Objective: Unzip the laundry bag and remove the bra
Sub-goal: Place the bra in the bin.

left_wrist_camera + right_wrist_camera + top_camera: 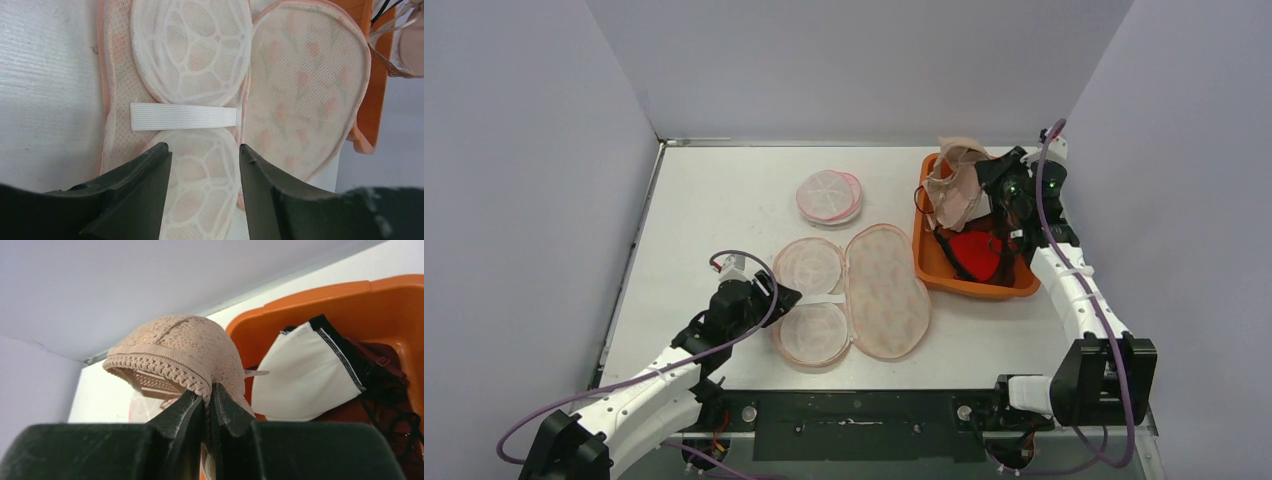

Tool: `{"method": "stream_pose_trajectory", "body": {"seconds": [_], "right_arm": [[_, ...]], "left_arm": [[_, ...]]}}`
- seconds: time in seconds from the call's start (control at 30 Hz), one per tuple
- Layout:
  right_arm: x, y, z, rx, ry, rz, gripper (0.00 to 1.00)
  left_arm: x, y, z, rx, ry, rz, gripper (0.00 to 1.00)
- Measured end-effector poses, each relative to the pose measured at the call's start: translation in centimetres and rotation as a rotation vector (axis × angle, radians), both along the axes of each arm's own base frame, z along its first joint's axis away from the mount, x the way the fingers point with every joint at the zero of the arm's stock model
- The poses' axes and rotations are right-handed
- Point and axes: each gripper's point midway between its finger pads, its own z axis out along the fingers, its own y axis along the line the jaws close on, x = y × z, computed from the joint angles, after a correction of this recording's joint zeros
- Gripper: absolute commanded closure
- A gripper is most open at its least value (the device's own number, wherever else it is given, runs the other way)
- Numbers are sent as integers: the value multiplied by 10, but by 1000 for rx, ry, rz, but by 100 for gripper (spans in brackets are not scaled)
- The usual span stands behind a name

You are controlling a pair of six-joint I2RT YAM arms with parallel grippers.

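The pink mesh laundry bag (864, 290) lies unzipped and folded open mid-table, its two round white cage cups (192, 47) and a white elastic strap (182, 116) showing inside. My left gripper (205, 155) hovers open over the nearer cup (813, 332), with nothing between its fingers. A beige lace bra (180, 352) hangs over the far end of the orange bin (944, 270), and my right gripper (206, 397) is shut on its lace edge. In the top view the bra (956, 185) drapes across the bin's left rim, beside the right gripper (999, 190).
The orange bin (380, 305) also holds a white garment with black trim (305, 375), a red one (976, 255) and dark straps. A second, closed round mesh bag (829, 196) lies behind the open one. Grey walls enclose the table on three sides.
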Motion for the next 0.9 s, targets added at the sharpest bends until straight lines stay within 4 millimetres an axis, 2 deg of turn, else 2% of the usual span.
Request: {"method": "stream_pose_trajectory", "body": {"seconds": [0.1, 0.17, 0.27, 0.4, 0.5, 0.53, 0.57, 0.7, 0.8, 0.9], "right_arm": [[-5, -2, 18, 40, -34, -2, 95], [-5, -10, 17, 72, -31, -23, 95], [-9, -27, -13, 131, 35, -69, 95], [-14, -42, -76, 183, 185, -123, 95], [-19, -46, -111, 200, 278, -144, 95], [-20, -47, -117, 201, 297, -150, 90], [-21, -48, -120, 199, 308, -159, 80], [-23, -56, -119, 170, 307, -205, 34], [-25, -60, -109, 113, 298, -248, 22], [-26, -56, -87, 46, 269, -277, 20]], "left_arm": [[0, -1, 1, -7, -1, -1, 50], [-1, -1, 2, -12, -1, -4, 50], [-2, -3, 3, -18, 0, -10, 49], [-2, -4, 2, -23, 5, -13, 49], [-1, -5, -1, -21, 15, -17, 49], [-1, -6, -3, -20, 20, -20, 49], [-1, -7, -5, -18, 26, -23, 49], [-3, -9, -13, -8, 57, -35, 49], [-3, -9, -16, -5, 65, -39, 49], [-3, -9, -15, 1, 60, -42, 49]]}}
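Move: The right hand still holds the beige bra, with the middle of the orange bin about 20 cm below, roughly 5 cm to the right and 2 cm back. In the bin the white garment lies some 6 cm ahead and 4 cm right of this hand, the red bra about 10 cm back and 4 cm right. The flat opened laundry bag lies about 17 cm back and 16 cm left. From the left hand the bin is about 17 cm ahead and 43 cm right. The right fingers let go of the beige bra over the bin, opening wide late on. Before that the hand lifts a touch, then plunges about 12 cm towards the bin while drifting some 5 cm right, its fingertips tipping down nearly 20 degrees and turning clockwise. It backs up about 3 cm while the fingers open. ##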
